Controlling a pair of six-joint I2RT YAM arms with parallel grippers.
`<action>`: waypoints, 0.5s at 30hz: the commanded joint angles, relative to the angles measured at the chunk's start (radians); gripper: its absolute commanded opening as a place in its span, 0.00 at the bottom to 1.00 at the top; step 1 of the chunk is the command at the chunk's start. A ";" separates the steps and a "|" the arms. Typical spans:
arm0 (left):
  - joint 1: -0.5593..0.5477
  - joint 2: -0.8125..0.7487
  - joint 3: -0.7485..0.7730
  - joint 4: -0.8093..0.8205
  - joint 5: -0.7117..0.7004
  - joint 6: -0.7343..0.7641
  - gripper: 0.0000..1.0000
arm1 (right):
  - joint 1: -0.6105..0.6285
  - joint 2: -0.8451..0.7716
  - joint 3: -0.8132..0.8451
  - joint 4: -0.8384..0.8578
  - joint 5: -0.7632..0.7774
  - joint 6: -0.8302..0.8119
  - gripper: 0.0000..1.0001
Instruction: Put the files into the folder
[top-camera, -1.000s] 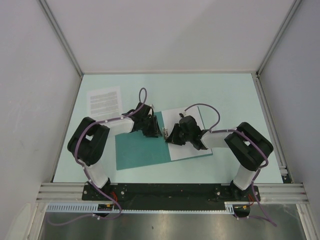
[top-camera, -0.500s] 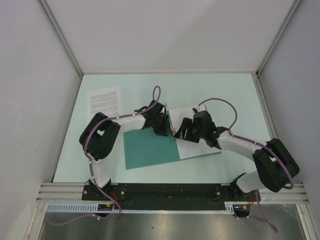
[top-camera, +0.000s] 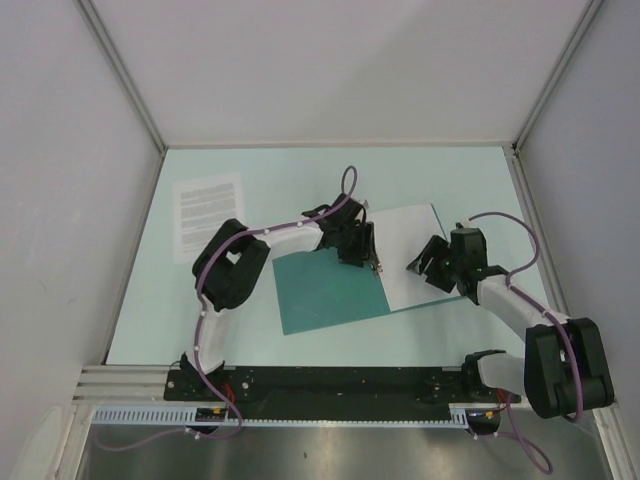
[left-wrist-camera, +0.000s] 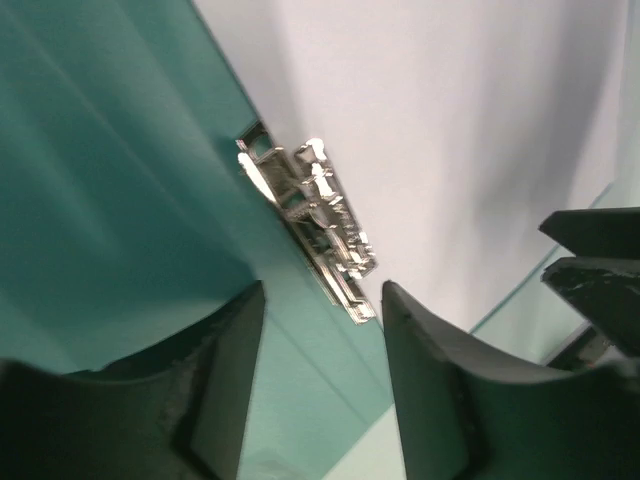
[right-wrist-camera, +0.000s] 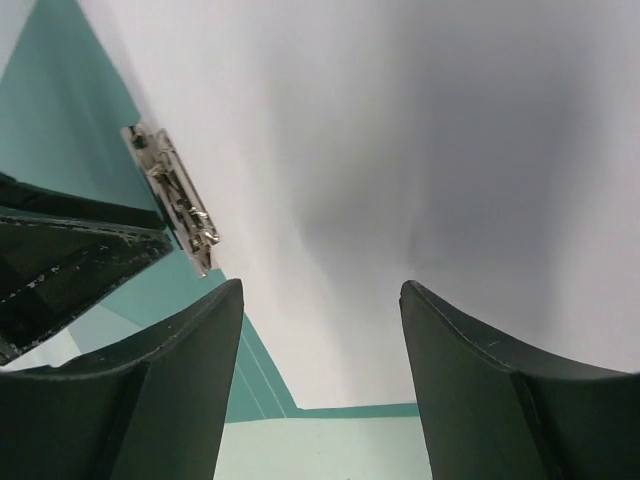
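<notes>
The teal folder (top-camera: 322, 292) lies open on the table. The nearly blank white sheet (top-camera: 412, 252) lies on its right half, beside the metal clip (left-wrist-camera: 310, 225) at the spine. The clip also shows in the right wrist view (right-wrist-camera: 176, 200). The printed sheet (top-camera: 208, 204) lies apart at the far left on the tabletop. My left gripper (top-camera: 366, 258) is open and empty, low over the spine (left-wrist-camera: 320, 400). My right gripper (top-camera: 424, 264) is open and empty, low over the blank sheet's near edge (right-wrist-camera: 320, 390).
The mint tabletop (top-camera: 470, 180) is walled by white panels with metal posts at left, back and right. A metal rail (top-camera: 340, 380) with both arm bases runs along the near edge. The right arm's elbow (top-camera: 565, 365) sits at the near right corner.
Both grippers have moved to the right. The open folder with the blank sheet on it has slid right with them. The printed sheet has not moved.
</notes>
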 joint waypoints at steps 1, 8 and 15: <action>0.007 -0.090 -0.013 -0.055 -0.046 0.029 0.63 | 0.018 -0.059 0.019 0.033 -0.031 -0.078 0.70; 0.190 -0.435 -0.211 -0.032 0.021 0.080 0.80 | 0.139 0.005 0.105 0.071 0.075 -0.099 0.87; 0.476 -0.590 -0.300 -0.106 0.083 0.164 0.85 | 0.381 0.275 0.353 0.209 0.167 -0.061 0.96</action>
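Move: Lying about 45 cm to the left hand's left and some 15 cm farther out is the printed sheet still to be filed. The metal clip is right at this hand's fingers, barely 2 cm ahead and 1 cm right; the folder's bare flap is centred about 11 cm left and 3 cm back. From the right hand the clip lies about 11 cm left, 3 cm ahead and 3 cm below, while the blank sheet's middle is 5 cm ahead and 2 cm left. Leaving the clip, the left hand lifts some 13 cm and sweeps about 16 cm left and slightly forward over the bare flap towards the printed sheet, opening wide and turning counter-clockwise. The right hand, fingers spreading further, travels about 8 cm left while rising and edging forward, across the blank sheet to above the clip, also turning some 15 degrees counter-clockwise. ##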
